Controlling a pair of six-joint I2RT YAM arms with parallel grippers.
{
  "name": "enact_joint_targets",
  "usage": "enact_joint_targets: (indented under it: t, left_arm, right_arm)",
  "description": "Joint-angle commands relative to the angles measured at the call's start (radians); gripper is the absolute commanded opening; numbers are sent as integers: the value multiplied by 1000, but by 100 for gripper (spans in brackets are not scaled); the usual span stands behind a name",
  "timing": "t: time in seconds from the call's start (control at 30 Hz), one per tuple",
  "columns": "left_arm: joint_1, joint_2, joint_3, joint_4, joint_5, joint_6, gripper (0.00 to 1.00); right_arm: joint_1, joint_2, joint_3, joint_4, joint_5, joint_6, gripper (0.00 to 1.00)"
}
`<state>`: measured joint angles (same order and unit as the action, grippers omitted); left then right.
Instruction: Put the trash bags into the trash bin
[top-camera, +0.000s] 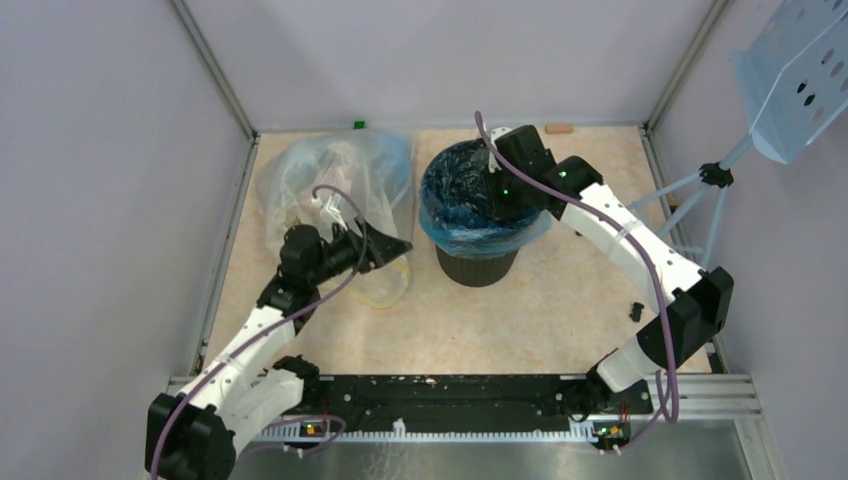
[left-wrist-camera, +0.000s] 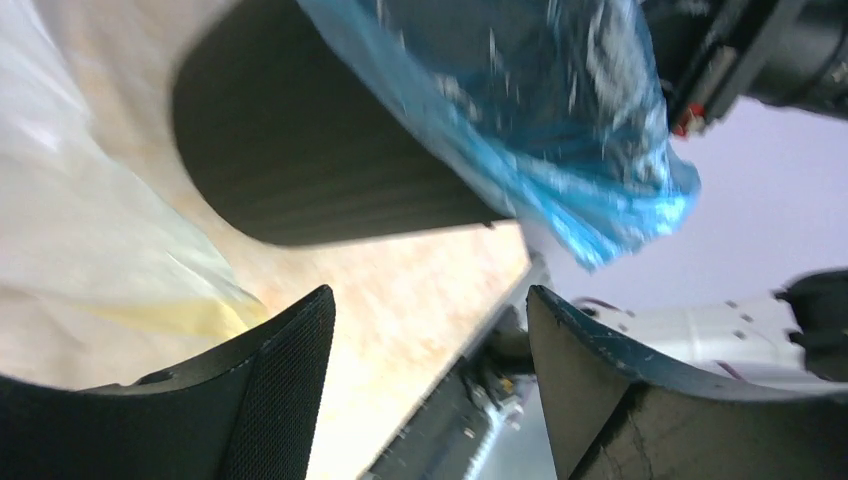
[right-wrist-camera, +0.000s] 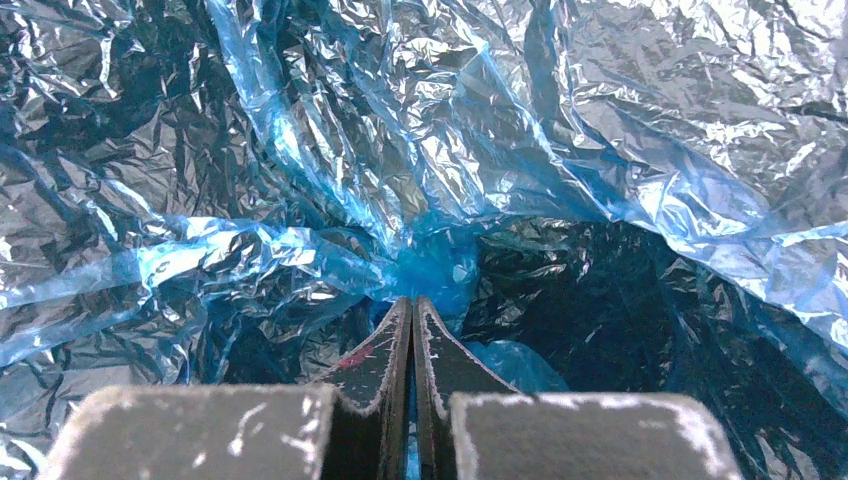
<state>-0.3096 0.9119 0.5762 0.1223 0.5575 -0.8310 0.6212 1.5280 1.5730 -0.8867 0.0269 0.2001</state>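
Observation:
The black ribbed trash bin (top-camera: 478, 265) stands upright mid-table. The blue trash bag (top-camera: 462, 185) lines its inside, and its edge hangs over the rim. My right gripper (top-camera: 500, 192) reaches down into the bin's mouth. In the right wrist view it (right-wrist-camera: 413, 300) is shut, with a sliver of the crinkled blue film (right-wrist-camera: 330, 150) pinched between the jaws. My left gripper (top-camera: 398, 245) is open and empty, level with the bin's left side and a short way from it. The left wrist view shows the bin wall (left-wrist-camera: 300, 160) and the bag's overhang (left-wrist-camera: 560, 150) beyond the open gripper (left-wrist-camera: 430, 310).
A large clear yellowish bag (top-camera: 335, 180) lies at the back left, just behind my left gripper, and shows in the left wrist view (left-wrist-camera: 90, 230). A small black part (top-camera: 636, 310) lies on the table at right. A blue perforated metal plate on a stand (top-camera: 800, 70) is in front of the right wall.

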Motion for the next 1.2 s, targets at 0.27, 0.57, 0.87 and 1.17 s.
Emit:
enact_joint_targets:
  t: [0.27,0.57,0.87,1.17]
  left_arm:
    - [-309,-55,-163,438,-278,-466,75]
    - [-366,31,-171,592,-367,-478,60]
    - [-370,118,-167,672,-379,-471,45]
    - [-370,224,-133,695,-345,-387,21]
  right_arm:
    - [13,66,71,34,2,-26,0]
    - [18,97,57,51,-5,-36,0]
    - [20,123,56,68,-23,-42,0]
    - [24,184,11,88,-14,-56,0]
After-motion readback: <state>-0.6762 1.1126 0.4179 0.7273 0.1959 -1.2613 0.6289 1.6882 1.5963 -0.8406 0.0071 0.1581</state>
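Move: Level in depth and height with the open left fingers, the near-left edge of the blue trash bag lies about 8 cm to their right. The trash bin's middle is some 15 cm right of that hand, 8 ahead and 11 below; the pale bag's middle, 13 cm left, 7 ahead, 17 below. Bunched lining lies roughly 3 cm ahead, 3 left and 7 below the right fingertips, inside the bin. Swinging back about 5 cm and to the right, then rising and easing forward, the left hand ends some 8 cm farther right at the blue bag's near-left edge, its left side rolled down about 20 degrees, fingers closing around the edge. The shut right fingers push down into the lining about 5 cm, drifting slightly forward and left. ##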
